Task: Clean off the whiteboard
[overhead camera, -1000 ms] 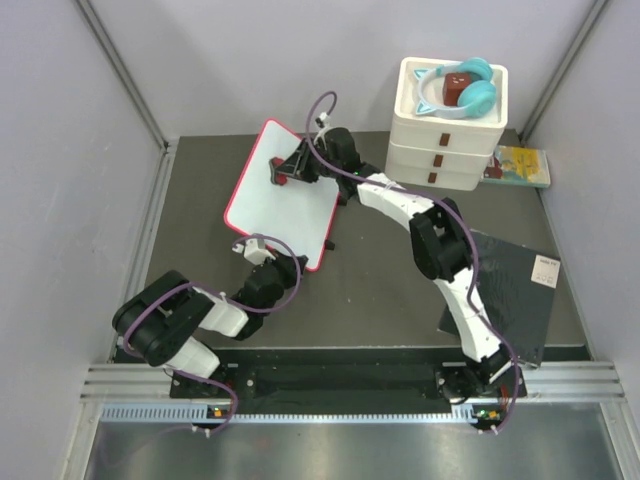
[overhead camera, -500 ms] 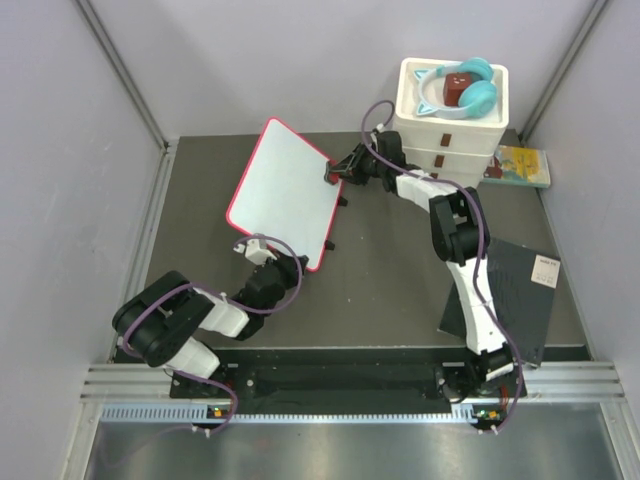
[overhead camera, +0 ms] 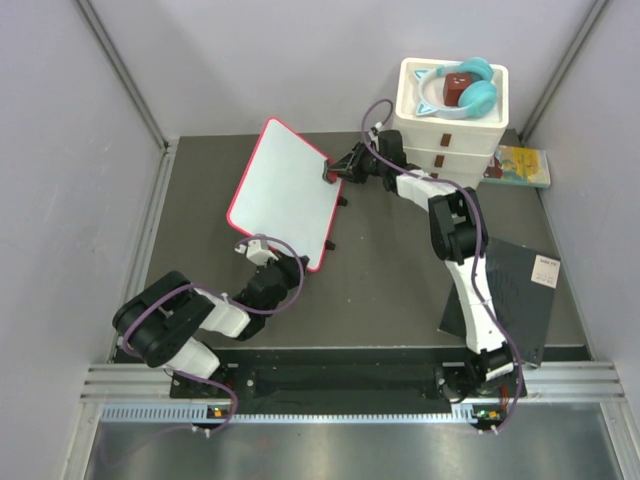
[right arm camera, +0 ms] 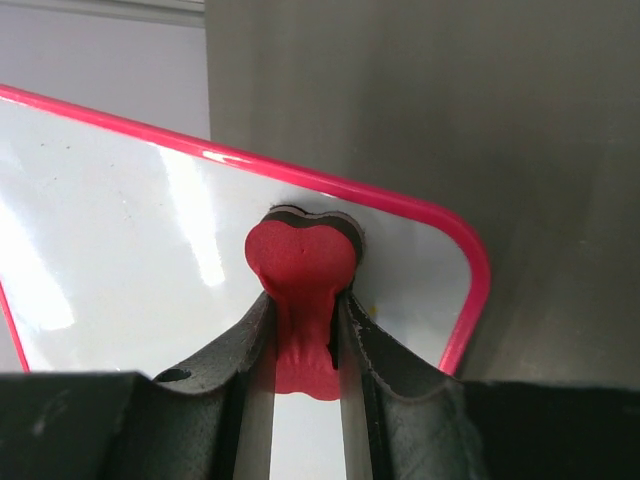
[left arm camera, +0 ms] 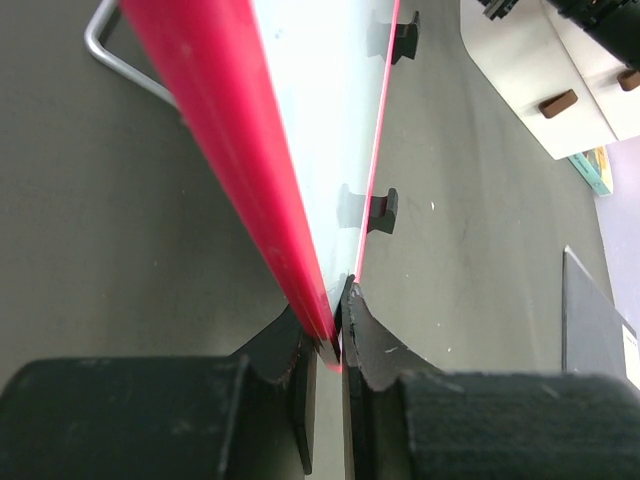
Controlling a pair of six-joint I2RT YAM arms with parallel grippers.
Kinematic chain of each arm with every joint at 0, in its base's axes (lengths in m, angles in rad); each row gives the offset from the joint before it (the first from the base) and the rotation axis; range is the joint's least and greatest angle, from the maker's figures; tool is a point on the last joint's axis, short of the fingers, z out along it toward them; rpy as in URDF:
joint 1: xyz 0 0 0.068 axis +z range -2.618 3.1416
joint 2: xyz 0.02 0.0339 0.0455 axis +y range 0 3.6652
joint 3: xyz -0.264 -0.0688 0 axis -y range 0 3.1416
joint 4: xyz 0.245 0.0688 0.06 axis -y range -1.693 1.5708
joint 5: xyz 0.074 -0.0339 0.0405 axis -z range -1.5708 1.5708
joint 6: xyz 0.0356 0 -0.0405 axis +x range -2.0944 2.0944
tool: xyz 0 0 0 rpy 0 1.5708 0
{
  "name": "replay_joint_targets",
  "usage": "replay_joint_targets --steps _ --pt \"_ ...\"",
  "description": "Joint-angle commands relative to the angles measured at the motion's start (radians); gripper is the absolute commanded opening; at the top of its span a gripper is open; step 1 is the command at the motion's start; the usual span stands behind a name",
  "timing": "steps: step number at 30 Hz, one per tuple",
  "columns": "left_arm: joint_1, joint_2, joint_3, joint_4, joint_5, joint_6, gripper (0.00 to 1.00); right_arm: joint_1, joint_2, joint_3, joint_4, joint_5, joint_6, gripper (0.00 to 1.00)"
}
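Note:
The whiteboard (overhead camera: 283, 190), white with a pink-red rim, stands tilted on the dark table left of centre. My left gripper (overhead camera: 285, 272) is shut on its near corner; the left wrist view shows the red rim (left arm camera: 245, 170) pinched between the jaws. My right gripper (overhead camera: 333, 172) is shut on a red heart-shaped eraser (right arm camera: 303, 275), pressed on the board (right arm camera: 130, 260) near its right corner. The board face looks clean there.
A white drawer stack (overhead camera: 448, 135) with teal headphones (overhead camera: 462, 88) on top stands at the back right. A book (overhead camera: 520, 165) lies beside it. A dark grey flat sheet (overhead camera: 520, 290) lies at the right. A metal stand leg (left arm camera: 110, 50) is behind the board.
My right gripper has swept the eraser from the board's upper middle to its right corner, and the right arm has drawn in somewhat. The left gripper has kept its hold.

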Motion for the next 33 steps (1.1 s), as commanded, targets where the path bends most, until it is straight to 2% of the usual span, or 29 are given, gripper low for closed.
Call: replay_joint_targets --steps 1,4,9,15,24,33 --pt "-0.025 0.070 -0.045 -0.446 0.065 0.142 0.00 0.076 -0.012 0.060 0.042 -0.051 -0.012 0.00" --pt "-0.029 0.067 -0.047 -0.448 0.062 0.140 0.00 0.091 -0.013 0.069 0.062 -0.064 -0.006 0.00" --pt "-0.032 0.069 -0.047 -0.453 0.054 0.137 0.00 0.114 -0.016 0.055 -0.016 -0.049 -0.063 0.00" --pt "-0.034 0.063 -0.050 -0.453 0.050 0.133 0.00 0.116 -0.049 -0.162 0.022 -0.029 -0.076 0.00" --pt "-0.035 0.052 -0.059 -0.437 0.050 0.136 0.00 0.117 -0.118 -0.399 0.093 -0.103 -0.121 0.00" --pt "-0.037 0.046 -0.062 -0.437 0.043 0.136 0.00 0.156 -0.187 -0.638 0.205 -0.106 -0.110 0.00"
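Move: The right hand holds the eraser on the whiteboard by its far right corner. The right-edge stretch it is bound for lies about 10 cm back, level sideways and 3 cm lower, with the upper black clip some 8 cm back and 3 cm right. The whiteboard's middle is roughly 10 cm back, 12 cm left and 7 cm higher. From the left hand, that stretch is about 19 cm ahead and 8 cm right. Leftward and up the sloping whiteboard for about 3 cm, then back and down along its right edge for some 9 cm, speeding up, the right hand wipes with the eraser still gripped flat on the surface, turning slightly counter-clockwise. The left hand stays put and keeps the near edge pinched. ##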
